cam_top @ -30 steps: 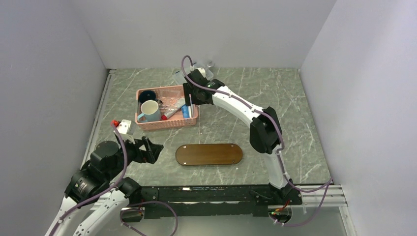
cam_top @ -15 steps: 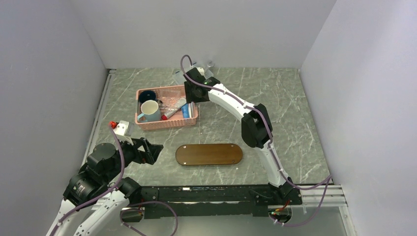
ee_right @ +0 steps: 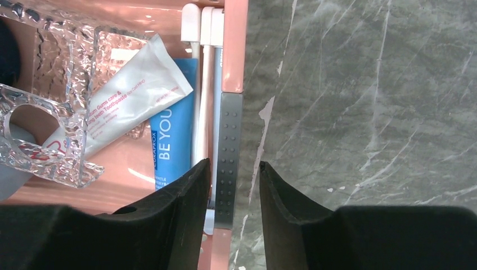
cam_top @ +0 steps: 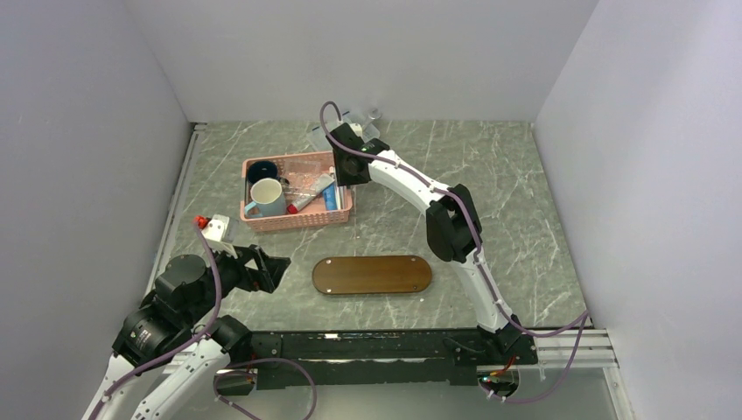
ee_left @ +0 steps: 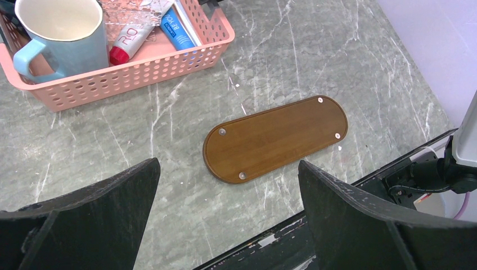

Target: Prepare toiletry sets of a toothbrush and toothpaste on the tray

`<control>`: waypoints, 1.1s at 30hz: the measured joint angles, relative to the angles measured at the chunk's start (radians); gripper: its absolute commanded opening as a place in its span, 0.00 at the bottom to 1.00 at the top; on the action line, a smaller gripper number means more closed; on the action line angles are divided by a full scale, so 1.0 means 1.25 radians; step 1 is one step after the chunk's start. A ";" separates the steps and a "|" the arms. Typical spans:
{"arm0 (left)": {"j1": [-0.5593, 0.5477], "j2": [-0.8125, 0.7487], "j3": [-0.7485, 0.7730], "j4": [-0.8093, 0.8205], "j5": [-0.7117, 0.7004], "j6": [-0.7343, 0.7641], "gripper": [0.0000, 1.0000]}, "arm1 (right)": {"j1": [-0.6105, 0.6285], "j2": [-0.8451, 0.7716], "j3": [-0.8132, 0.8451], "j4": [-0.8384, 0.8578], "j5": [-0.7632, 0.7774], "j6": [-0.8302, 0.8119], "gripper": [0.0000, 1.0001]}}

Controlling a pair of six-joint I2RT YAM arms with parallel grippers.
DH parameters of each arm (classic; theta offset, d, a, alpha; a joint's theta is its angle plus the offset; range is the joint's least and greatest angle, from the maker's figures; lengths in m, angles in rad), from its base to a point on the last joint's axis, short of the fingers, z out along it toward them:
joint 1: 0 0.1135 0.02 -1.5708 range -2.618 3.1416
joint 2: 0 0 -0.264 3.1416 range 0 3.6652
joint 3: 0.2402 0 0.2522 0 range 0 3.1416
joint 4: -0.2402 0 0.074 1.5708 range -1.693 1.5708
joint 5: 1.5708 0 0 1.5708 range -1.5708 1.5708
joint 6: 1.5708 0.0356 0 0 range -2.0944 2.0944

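Observation:
The dark-brown oval tray (cam_top: 372,274) (ee_left: 275,138) lies bare on the table in front of the pink basket (cam_top: 297,219). In the basket, a bright blue toothpaste tube (ee_right: 171,135) (ee_left: 177,28) lies beside a white tube with pink lettering (ee_right: 124,101). Toothbrushes (ee_right: 205,84) lie along the basket's right wall. A grey dotted basket handle (ee_right: 228,157) is set in that rim. My right gripper (ee_right: 233,163) (cam_top: 339,179) straddles this handle, its jaws narrow, with a gap still showing on the right side. My left gripper (ee_left: 228,163) (cam_top: 271,269) hovers wide open and empty, left of the tray.
The basket also holds a light blue mug (cam_top: 267,197) (ee_left: 62,34), a dark blue mug (cam_top: 261,171) and a clear bumpy plastic holder (ee_right: 45,140). Clear plastic items (cam_top: 354,122) stand at the back behind the basket. The table's front edge (ee_left: 315,216) runs just below the tray.
The right gripper's jaws have narrowed around the grey handle at the basket's right rim, and the right arm's elbow has swung left. The left arm has barely shifted.

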 measured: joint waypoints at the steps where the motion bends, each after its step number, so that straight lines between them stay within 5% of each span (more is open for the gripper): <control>1: 0.000 0.000 0.000 0.000 0.000 0.000 0.99 | 0.000 0.000 0.000 0.000 0.000 0.000 0.36; 11: 0.000 0.000 0.000 0.000 0.000 0.000 0.99 | 0.000 0.007 0.000 0.002 -0.007 0.001 0.23; 17: 0.000 0.000 0.000 0.000 0.000 0.000 0.99 | 0.001 0.009 -0.001 0.010 -0.012 0.008 0.00; 33: 0.000 0.000 0.000 0.000 0.000 0.000 0.99 | -0.004 -0.082 -0.175 0.125 -0.004 0.019 0.00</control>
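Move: The basket's right rim, at its grey handle strip, stands between the right hand's half-open fingers, within about 1 cm. The toothbrushes lie just inside, some 3 cm left, 2 cm ahead and 5 cm below; the blue toothpaste tube is level with the hand, about 5 cm left and 5 cm below. From the left hand, that rim is roughly 30 cm ahead, 18 cm right and 16 cm below. The right gripper closes to pinch the basket's right rim, then edges about 1 cm back and right. ##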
